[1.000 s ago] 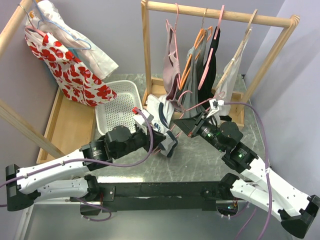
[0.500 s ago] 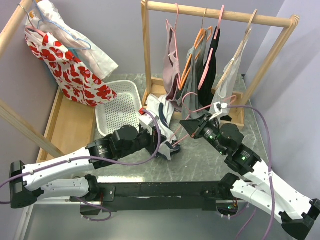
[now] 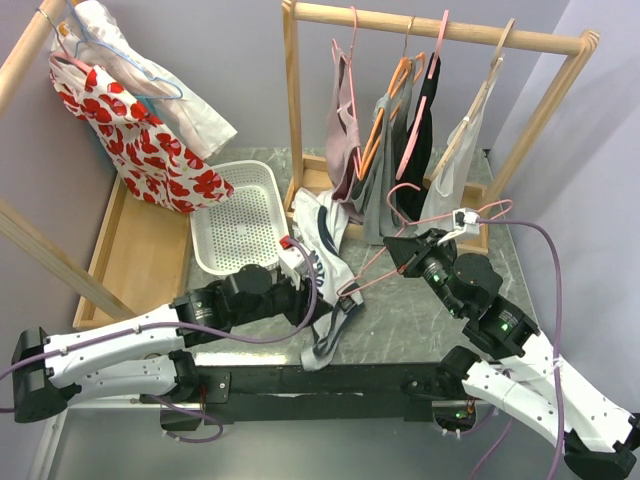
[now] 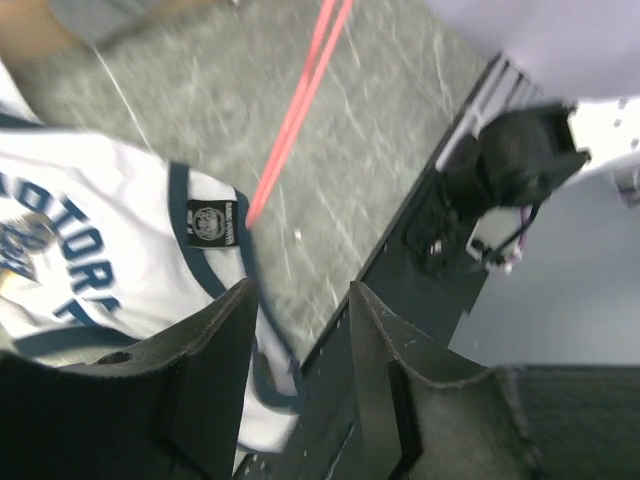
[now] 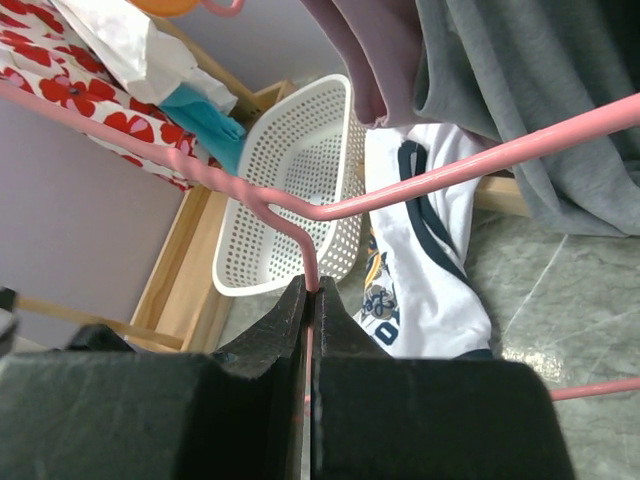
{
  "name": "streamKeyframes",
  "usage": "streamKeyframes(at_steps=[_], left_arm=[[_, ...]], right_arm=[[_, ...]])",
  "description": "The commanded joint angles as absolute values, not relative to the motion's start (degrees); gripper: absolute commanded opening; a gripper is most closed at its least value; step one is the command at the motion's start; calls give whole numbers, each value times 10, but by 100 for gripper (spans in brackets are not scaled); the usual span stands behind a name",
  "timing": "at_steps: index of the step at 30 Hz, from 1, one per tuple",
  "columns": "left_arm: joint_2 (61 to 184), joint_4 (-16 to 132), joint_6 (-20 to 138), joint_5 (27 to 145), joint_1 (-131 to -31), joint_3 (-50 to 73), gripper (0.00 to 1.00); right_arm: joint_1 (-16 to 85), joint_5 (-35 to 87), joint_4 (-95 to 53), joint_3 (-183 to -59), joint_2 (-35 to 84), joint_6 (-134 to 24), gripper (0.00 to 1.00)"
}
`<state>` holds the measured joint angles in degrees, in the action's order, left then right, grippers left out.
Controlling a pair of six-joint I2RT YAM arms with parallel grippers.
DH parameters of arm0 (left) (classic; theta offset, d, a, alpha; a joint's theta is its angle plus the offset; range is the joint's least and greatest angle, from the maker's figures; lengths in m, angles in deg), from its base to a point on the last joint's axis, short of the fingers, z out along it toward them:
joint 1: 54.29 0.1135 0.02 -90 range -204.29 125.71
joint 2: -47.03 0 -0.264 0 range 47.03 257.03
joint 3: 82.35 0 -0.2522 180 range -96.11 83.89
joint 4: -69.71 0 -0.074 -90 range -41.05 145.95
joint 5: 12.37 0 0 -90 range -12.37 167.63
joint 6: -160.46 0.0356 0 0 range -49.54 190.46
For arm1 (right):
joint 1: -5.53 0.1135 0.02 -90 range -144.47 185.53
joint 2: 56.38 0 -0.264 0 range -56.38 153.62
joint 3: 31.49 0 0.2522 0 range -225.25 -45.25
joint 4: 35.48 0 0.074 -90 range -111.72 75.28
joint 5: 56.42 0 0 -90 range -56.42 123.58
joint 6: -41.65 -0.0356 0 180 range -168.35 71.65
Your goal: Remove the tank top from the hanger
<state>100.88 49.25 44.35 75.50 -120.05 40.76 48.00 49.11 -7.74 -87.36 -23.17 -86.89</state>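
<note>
The white tank top (image 3: 322,232) with navy trim lies crumpled on the table by the basket, and one navy strap reaches toward the table's near edge. My left gripper (image 3: 336,306) is over that strap. In the left wrist view its jaws (image 4: 300,300) stand apart, with the strap loop (image 4: 268,362) hanging loosely between them and the shirt (image 4: 100,250) beside them. My right gripper (image 3: 397,248) is shut on the pink wire hanger (image 3: 372,272), pinching the wire (image 5: 312,262) just below its bend. The hanger's end lies over the shirt's edge, outside the neck opening.
A white perforated basket (image 3: 240,200) sits left of the shirt. The wooden rack (image 3: 430,28) behind holds several hung garments (image 3: 385,150). A red floral garment (image 3: 140,140) hangs from the left rail. The black frame (image 4: 420,250) runs along the table's near edge.
My left gripper has drawn back toward the near edge, having let go of the shirt. My right gripper has moved right with the hanger, away from the shirt.
</note>
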Motion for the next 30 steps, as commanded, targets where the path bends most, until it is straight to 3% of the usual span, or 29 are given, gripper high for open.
streamKeyframes(at_steps=[1, 5, 7, 13, 14, 15, 16, 18, 30], left_arm=[[1020, 523, 423, 793, -1200, 437, 48], [1061, 512, 404, 757, -1200, 447, 47], [1083, 510, 394, 728, -1199, 447, 57], [1215, 530, 376, 602, -1199, 405, 59], [1249, 530, 372, 572, -1199, 393, 63], [1264, 535, 364, 525, -1199, 371, 74], [1277, 540, 360, 505, -1198, 360, 94], [1321, 545, 356, 506, -1179, 319, 98], [1454, 509, 317, 527, -1102, 203, 99]], right_arm=[[478, 506, -84, -895, -228, -863, 0], [477, 537, -62, -906, -232, -861, 0], [477, 567, -38, -911, -235, -861, 0], [478, 622, 17, -925, -262, -854, 0], [478, 628, 28, -929, -268, -852, 0], [478, 633, 34, -932, -274, -853, 0], [478, 641, 40, -936, -284, -854, 0], [478, 645, 55, -939, -296, -854, 0], [478, 677, 108, -958, -361, -851, 0]])
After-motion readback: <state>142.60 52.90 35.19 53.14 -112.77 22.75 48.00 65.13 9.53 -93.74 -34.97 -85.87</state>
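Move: The tank top's middle, lying on the table, is about 10 cm ahead of the left hand, 2 cm to its right and 19 cm below. The white basket is some 22 cm left of the tank top and 19 cm farther out; the grey garment's hem hangs about 15 cm right of it and 13 cm beyond. From the right hand, already pinching the pink hanger, the tank top's middle is about 14 cm left, roughly level and 26 cm below. Still pinching the pink hanger, the right hand swings it about 9 cm to the right, away from the tank top, ending slightly higher and farther back and turned some 15 degrees clockwise. The half-open, empty left hand first sinks about 15 cm, then sweeps as far forward over the tank top, opening wide, turning some 30 degrees counter-clockwise and rising a little. ##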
